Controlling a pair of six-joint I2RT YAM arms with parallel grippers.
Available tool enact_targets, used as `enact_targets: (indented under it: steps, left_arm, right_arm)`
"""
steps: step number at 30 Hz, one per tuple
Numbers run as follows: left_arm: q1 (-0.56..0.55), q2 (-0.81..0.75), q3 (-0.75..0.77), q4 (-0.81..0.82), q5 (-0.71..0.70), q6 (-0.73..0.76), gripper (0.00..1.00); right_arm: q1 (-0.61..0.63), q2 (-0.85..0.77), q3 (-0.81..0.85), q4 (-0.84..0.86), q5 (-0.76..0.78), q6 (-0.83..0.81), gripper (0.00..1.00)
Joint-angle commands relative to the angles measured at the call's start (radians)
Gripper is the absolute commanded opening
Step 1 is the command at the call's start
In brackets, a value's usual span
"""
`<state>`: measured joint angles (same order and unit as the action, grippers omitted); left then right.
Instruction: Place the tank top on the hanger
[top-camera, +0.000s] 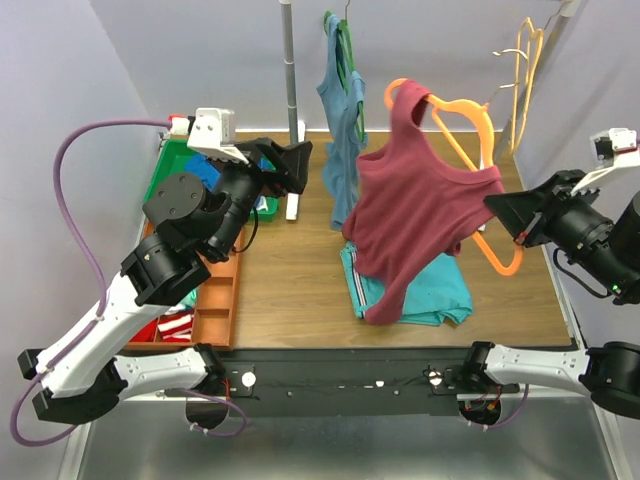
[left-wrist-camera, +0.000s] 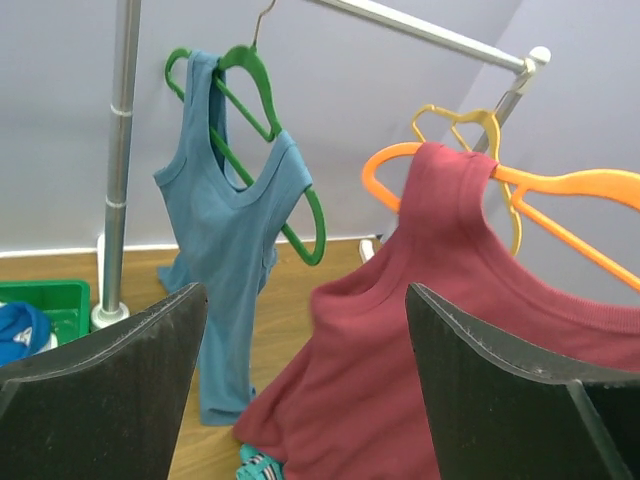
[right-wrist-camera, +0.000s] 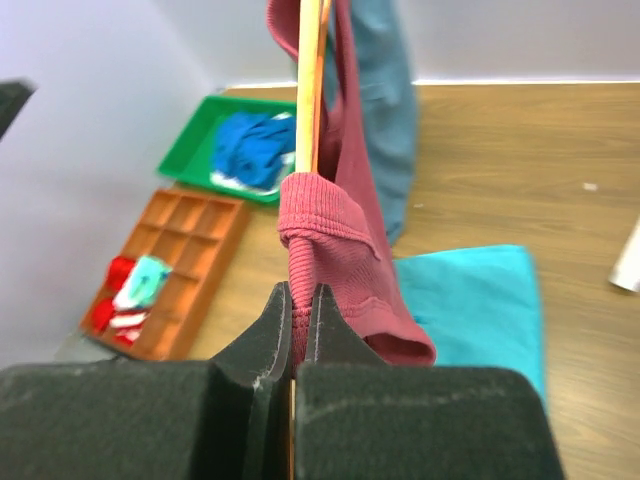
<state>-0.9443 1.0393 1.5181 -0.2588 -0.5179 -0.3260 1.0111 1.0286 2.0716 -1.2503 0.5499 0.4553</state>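
The maroon tank top (top-camera: 420, 210) hangs in the air over the table, draped on the orange hanger (top-camera: 465, 120). One strap sits over the hanger's left shoulder, the other at its right end. My right gripper (top-camera: 512, 218) is shut on that right end, pinching the hanger (right-wrist-camera: 308, 100) together with the ribbed strap of the tank top (right-wrist-camera: 350, 230) between its fingers (right-wrist-camera: 272, 320). My left gripper (top-camera: 295, 165) stands wide open to the left of the top, touching nothing. In the left wrist view the tank top (left-wrist-camera: 440, 350) and hanger (left-wrist-camera: 580, 185) lie beyond the left gripper (left-wrist-camera: 305, 300).
A grey-blue top on a green hanger (top-camera: 343, 120) hangs from the rail by the metal post (top-camera: 290, 70). A paler yellow-orange hanger (top-camera: 525, 60) hangs at the back right. A turquoise folded garment (top-camera: 440, 290) lies under the tank top. An orange tray (top-camera: 215, 300) and green bin (top-camera: 175, 165) sit left.
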Motion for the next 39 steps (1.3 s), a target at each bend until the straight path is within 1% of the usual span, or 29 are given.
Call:
enact_targets:
  steps: [1, 7, 10, 11, 15, 17, 21, 22, 24, 25, 26, 27, 28, 29, 31, 34, 36, 39]
  left_arm:
    - [0.002, -0.011, -0.071, 0.003, 0.024, -0.038, 0.88]
    - [0.002, -0.025, -0.107, -0.011, 0.03, -0.053, 0.87]
    - [0.002, -0.028, -0.124, -0.019, 0.042, -0.059, 0.87]
    - [0.002, -0.028, -0.131, -0.019, 0.047, -0.061, 0.87]
    - [0.002, -0.028, -0.154, -0.033, 0.059, -0.07, 0.87]
    - [0.002, -0.031, -0.164, -0.042, 0.067, -0.074, 0.87]
    - [0.002, -0.05, -0.185, -0.062, 0.073, -0.085, 0.86]
    - [0.002, -0.054, -0.19, -0.065, 0.073, -0.087, 0.86]
    - [0.002, -0.07, -0.203, -0.071, 0.076, -0.091, 0.86]
    - [0.002, -0.074, -0.206, -0.072, 0.076, -0.091, 0.86]
    - [0.002, -0.081, -0.21, -0.077, 0.075, -0.093, 0.86]
    - [0.001, -0.082, -0.211, -0.085, 0.071, -0.093, 0.86]
    - [0.002, -0.085, -0.211, -0.088, 0.073, -0.093, 0.86]
    - [0.002, -0.09, -0.213, -0.094, 0.071, -0.091, 0.86]
    - [0.002, -0.091, -0.211, -0.108, 0.071, -0.09, 0.86]
    - [0.002, -0.094, -0.205, -0.12, 0.067, -0.085, 0.86]
    - [0.002, -0.097, -0.199, -0.131, 0.062, -0.081, 0.86]
    - [0.002, -0.105, -0.193, -0.141, 0.05, -0.067, 0.86]
  right_arm:
    - [0.001, -0.012, -0.053, -0.018, 0.166, 0.023, 0.01]
    - [0.001, -0.012, -0.065, -0.018, 0.194, 0.032, 0.01]
    - [0.001, -0.016, -0.112, 0.023, 0.226, 0.042, 0.01]
    - [0.001, -0.013, -0.19, 0.075, 0.228, 0.039, 0.01]
    - [0.001, 0.036, -0.361, 0.186, 0.269, 0.02, 0.01]
    - [0.001, 0.089, -0.383, 0.238, 0.315, 0.008, 0.01]
    - [-0.015, 0.181, -0.374, 0.321, 0.343, -0.061, 0.01]
    - [-0.06, 0.201, -0.354, 0.334, 0.335, -0.075, 0.01]
    - [-0.145, 0.252, -0.343, 0.38, 0.221, -0.119, 0.01]
    - [-0.249, 0.263, -0.344, 0.402, 0.164, -0.135, 0.01]
    - [-0.294, 0.275, -0.344, 0.42, 0.071, -0.156, 0.01]
    - [-0.334, 0.293, -0.344, 0.454, 0.039, -0.167, 0.01]
    - [-0.4, 0.306, -0.338, 0.466, 0.016, -0.176, 0.01]
    - [-0.431, 0.315, -0.309, 0.479, -0.029, -0.191, 0.01]
    - [-0.503, 0.353, -0.265, 0.483, -0.063, -0.208, 0.01]
    - [-0.558, 0.415, -0.127, 0.457, -0.125, -0.217, 0.01]
    - [-0.569, 0.453, -0.032, 0.434, -0.131, -0.233, 0.01]
    - [-0.592, 0.507, 0.031, 0.425, -0.134, -0.248, 0.01]
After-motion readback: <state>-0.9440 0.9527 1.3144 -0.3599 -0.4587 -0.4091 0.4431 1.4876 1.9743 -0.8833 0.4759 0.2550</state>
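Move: The right hand already pinches the lower corner of the orange hanger through the maroon tank top; its goal, the free stretch of rail, lies about 44 cm ahead, 5 cm to the right and 8 cm above. Of this hand, the blue tank top's middle is some 43 cm ahead, 15 cm left and 25 cm lower, the yellow hanger 43 cm ahead, 21 cm right and 14 cm lower. From the empty left hand that rail stretch is roughly 36 cm ahead, 35 cm right and 6 cm above. Keeping its pinch on the hanger's corner and the cloth, the right hand first sinks, then sweeps forward some 22 cm towards the free stretch of rail between the blue tank top and the yellow hanger, swinging left and back on the way and rising again near the end, while the wrist turns about 25 degrees clockwise and its left side dips. The left hand, empty and open, sinks about 9 cm away from the hanger. ##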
